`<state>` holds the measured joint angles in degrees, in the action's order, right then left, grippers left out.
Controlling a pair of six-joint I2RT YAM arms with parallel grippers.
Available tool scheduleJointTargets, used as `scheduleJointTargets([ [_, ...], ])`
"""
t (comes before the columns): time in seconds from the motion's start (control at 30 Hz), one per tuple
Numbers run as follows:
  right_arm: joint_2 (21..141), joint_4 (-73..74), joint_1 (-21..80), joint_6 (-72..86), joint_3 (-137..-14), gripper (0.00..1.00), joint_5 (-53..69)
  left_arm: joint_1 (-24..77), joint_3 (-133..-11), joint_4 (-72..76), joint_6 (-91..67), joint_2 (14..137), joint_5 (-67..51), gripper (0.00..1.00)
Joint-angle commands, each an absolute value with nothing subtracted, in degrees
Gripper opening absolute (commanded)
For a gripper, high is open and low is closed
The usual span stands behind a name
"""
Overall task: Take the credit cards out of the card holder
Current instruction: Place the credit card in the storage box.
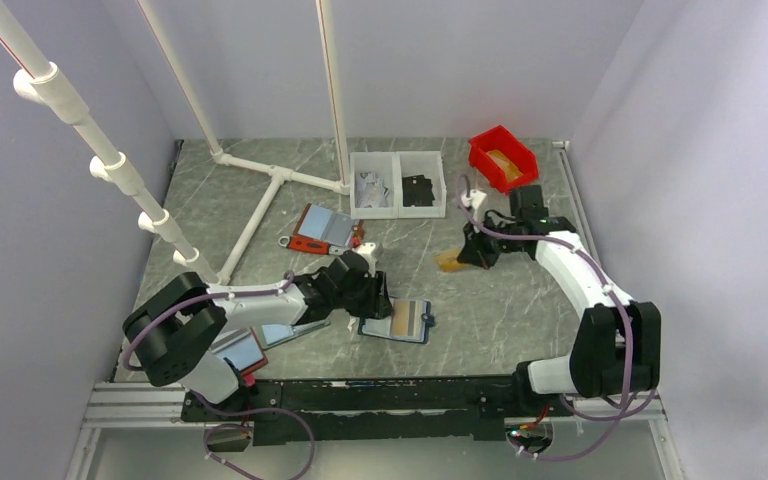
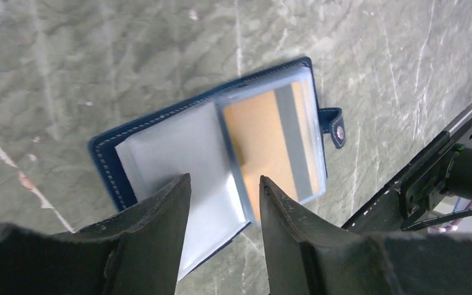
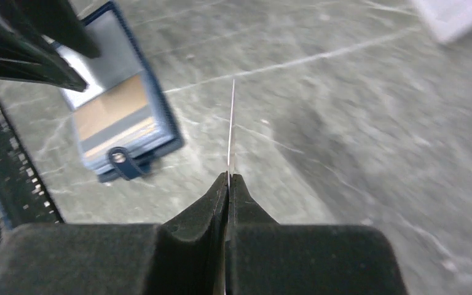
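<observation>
The navy card holder (image 1: 397, 322) lies open on the table, with light blue pockets and a strap tab (image 2: 335, 126). A tan card (image 2: 264, 144) sits in its right pocket; the left pocket (image 2: 160, 153) looks empty. My left gripper (image 2: 224, 181) is open, its fingers over the holder's near edge, astride the fold. My right gripper (image 3: 228, 177) is shut on another tan card (image 1: 449, 262), seen edge-on in the right wrist view (image 3: 232, 123) and held low over the table to the holder's far right. I see a black card in the white tray's right compartment.
A white two-compartment tray (image 1: 398, 185) and a red bin (image 1: 502, 158) stand at the back. A red-edged holder (image 1: 322, 230) lies left of the tray. Another holder (image 1: 245, 352) lies by the left arm's base. White pipes (image 1: 260, 205) cross the back left.
</observation>
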<state>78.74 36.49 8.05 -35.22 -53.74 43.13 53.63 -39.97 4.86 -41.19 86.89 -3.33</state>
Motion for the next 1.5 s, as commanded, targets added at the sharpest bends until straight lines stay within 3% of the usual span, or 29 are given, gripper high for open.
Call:
scheduleJointTargets([
  [0.0,74.9,30.78,1.71,-31.85,-56.09,0.0,38.97,50.08,-39.03,8.17,-42.16,86.56,-12.06,0.52],
  [0.27,75.66,21.71,-9.18,-23.07,-64.04,0.0,31.98,47.1,-39.33,11.06,-39.11,85.58,-21.76,0.61],
  [0.57,83.64,8.87,-9.65,-6.66,-69.88,0.0,18.71,46.58,-33.67,22.74,-45.27,82.72,-20.66,0.64],
  [0.93,96.0,6.34,-10.11,5.99,-80.73,0.0,17.26,45.88,-31.31,27.41,-48.48,75.56,-20.63,0.66],
  [1.07,99.02,5.8,-10.2,8.23,-83.42,0.0,17.4,44.27,-32.45,21.41,-46.89,68.79,-19.63,0.74],
  [1.2,102.84,6.17,-10.36,10.98,-87.1,0.0,17.7,42.75,-36.69,8.61,-42.02,60.82,-15.09,0.99],
  [1.47,111.39,7.56,-10.96,17.81,-96.53,0.0,19.41,35.42,-54.84,-21.12,-23.93,55.32,-12.48,0.99],
])
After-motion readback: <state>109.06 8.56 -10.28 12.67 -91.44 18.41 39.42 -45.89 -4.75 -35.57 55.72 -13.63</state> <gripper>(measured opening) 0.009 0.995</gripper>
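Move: Ahead and to the right of the right hand, which already holds the card, the red storage box lies some 37 cm farther out, 16 cm to the right and 8 cm lower. The white two-part box is about 28 cm ahead and 13 cm left of that hand; the open card holder is 9 cm back and 14 cm left. From the left hand, the card holder is just below, about 2 cm right and 1 cm back; the red box is 45 cm ahead and 32 cm right. Carrying the pinched card, the right hand sweeps forward about 28 cm and right some 18 cm towards the red box, rising 9 cm and swinging clockwise about 60 degrees; the rightward part dies out before the forward part does. The left hand at first hardly travels while it rolls, then climbs about 19 cm away from the card holder, drifting left, its half-open fingers spreading wide. ##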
